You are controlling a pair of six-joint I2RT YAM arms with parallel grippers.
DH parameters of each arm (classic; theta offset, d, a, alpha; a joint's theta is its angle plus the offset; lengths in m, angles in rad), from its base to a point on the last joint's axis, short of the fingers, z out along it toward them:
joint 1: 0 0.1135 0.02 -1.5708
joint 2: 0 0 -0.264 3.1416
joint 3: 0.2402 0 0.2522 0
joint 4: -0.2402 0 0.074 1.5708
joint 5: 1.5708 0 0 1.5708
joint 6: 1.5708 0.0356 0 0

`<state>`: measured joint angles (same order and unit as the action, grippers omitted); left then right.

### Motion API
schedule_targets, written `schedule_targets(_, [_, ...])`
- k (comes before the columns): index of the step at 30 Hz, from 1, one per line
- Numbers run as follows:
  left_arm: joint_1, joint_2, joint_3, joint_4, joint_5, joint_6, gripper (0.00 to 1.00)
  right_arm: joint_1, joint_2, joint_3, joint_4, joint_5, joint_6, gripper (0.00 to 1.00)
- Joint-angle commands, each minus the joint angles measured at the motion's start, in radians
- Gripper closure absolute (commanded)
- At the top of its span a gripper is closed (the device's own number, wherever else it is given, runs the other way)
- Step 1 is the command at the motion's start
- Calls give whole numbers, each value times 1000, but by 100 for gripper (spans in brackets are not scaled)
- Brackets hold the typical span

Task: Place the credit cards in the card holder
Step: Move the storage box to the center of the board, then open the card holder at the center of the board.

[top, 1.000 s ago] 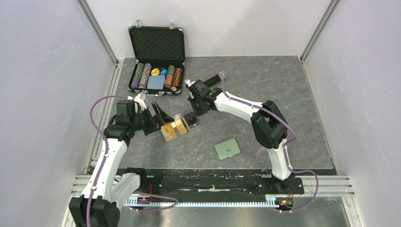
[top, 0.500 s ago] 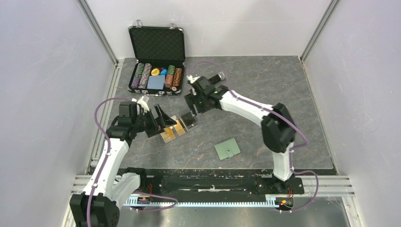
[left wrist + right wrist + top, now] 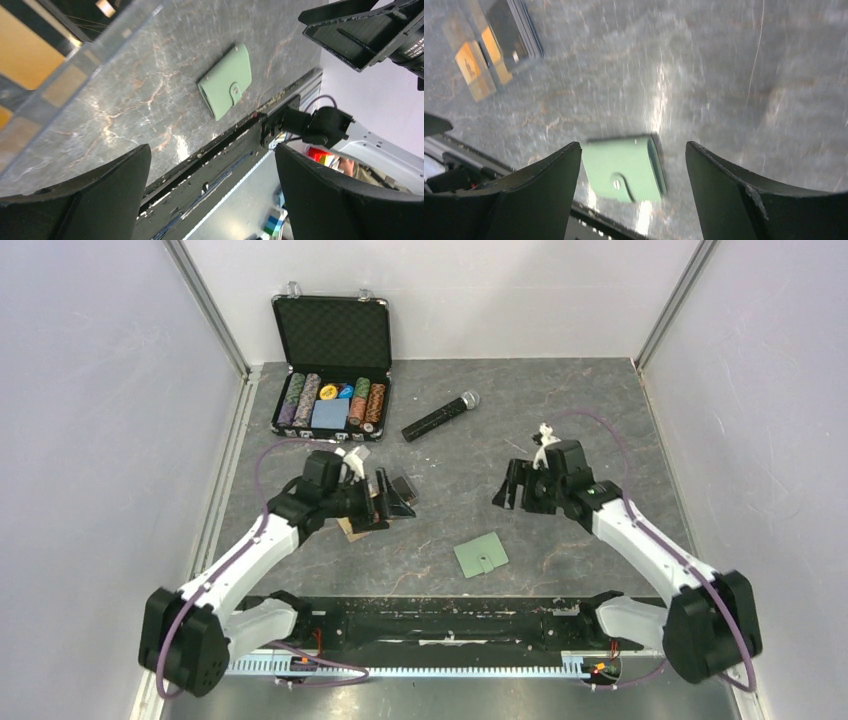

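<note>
The credit cards (image 3: 494,42), orange, tan and black, lie in a clear plastic tray (image 3: 75,60) left of centre. In the top view only a tan corner of the cards (image 3: 351,527) and a dark card (image 3: 405,488) show beside my left gripper (image 3: 388,500), which hangs open over the tray with nothing between its fingers (image 3: 100,195). The card holder (image 3: 481,556), a shut sage-green wallet with a snap, lies flat near the front edge; it also shows as the card holder (image 3: 226,81) and the card holder (image 3: 624,167). My right gripper (image 3: 520,486) is open and empty, above and behind it.
An open black case of poker chips (image 3: 330,400) stands at the back left. A black microphone (image 3: 440,416) lies on the table behind the tray. Metal rails (image 3: 430,625) run along the near edge, and white walls enclose the sides.
My right gripper has opened, let go of the tray and swung right to above the card holder. My left gripper has moved right over the tray. The microphone is now uncovered.
</note>
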<state>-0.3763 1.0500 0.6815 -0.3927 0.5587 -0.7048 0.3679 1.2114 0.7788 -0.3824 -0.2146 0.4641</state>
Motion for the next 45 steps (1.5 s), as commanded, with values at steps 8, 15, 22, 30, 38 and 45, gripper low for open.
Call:
schedule_targets(8, [-308,303,173,170,-82,-74,0,-45,-355,-342,-60,-185,158,24])
schedule_targets(15, [-469,595,378,132,-119,2,8,-44,-472,-543,78,-288,335,33])
schedule_targets(22, [-501,770,511,48,-188,79,14,-44,-447,-593,162,-318,378,41])
schedule_targets(30, [-502,832,496,26,-184,112,16,-44,-311,-589,316,-325,379,45])
schedule_targets(38, [-502,779,352,134,-116,41,28,-45,-166,-508,480,-373,378,48])
schedule_targets(45, [-501,723,229,274,-85,-69,38,-44,-141,-448,466,-403,315,44])
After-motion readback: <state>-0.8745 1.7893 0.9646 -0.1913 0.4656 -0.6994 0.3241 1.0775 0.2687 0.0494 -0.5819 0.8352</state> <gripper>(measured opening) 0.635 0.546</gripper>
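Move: The green card holder lies flat about 18 cm to the left hand's right, 4 cm back and 13 cm below. From the right hand it is roughly 9 cm back, 7 cm to the left and 9 cm below. The clear storage box is close to the left hand, some 6 cm ahead, 4 cm to its left and 12 cm down. The microphone lies about 31 cm beyond the holder and 9 cm to the left of it. Both hands bring their fingertips against the card holder, left hand at its left end, right hand at its right. The left swings some 17 cm right and 11 cm down, turning clockwise, then edges back; the right draws back 13 cm while sinking and tilting, then works forward 5 cm, rising slightly. Both grippers partly close. ##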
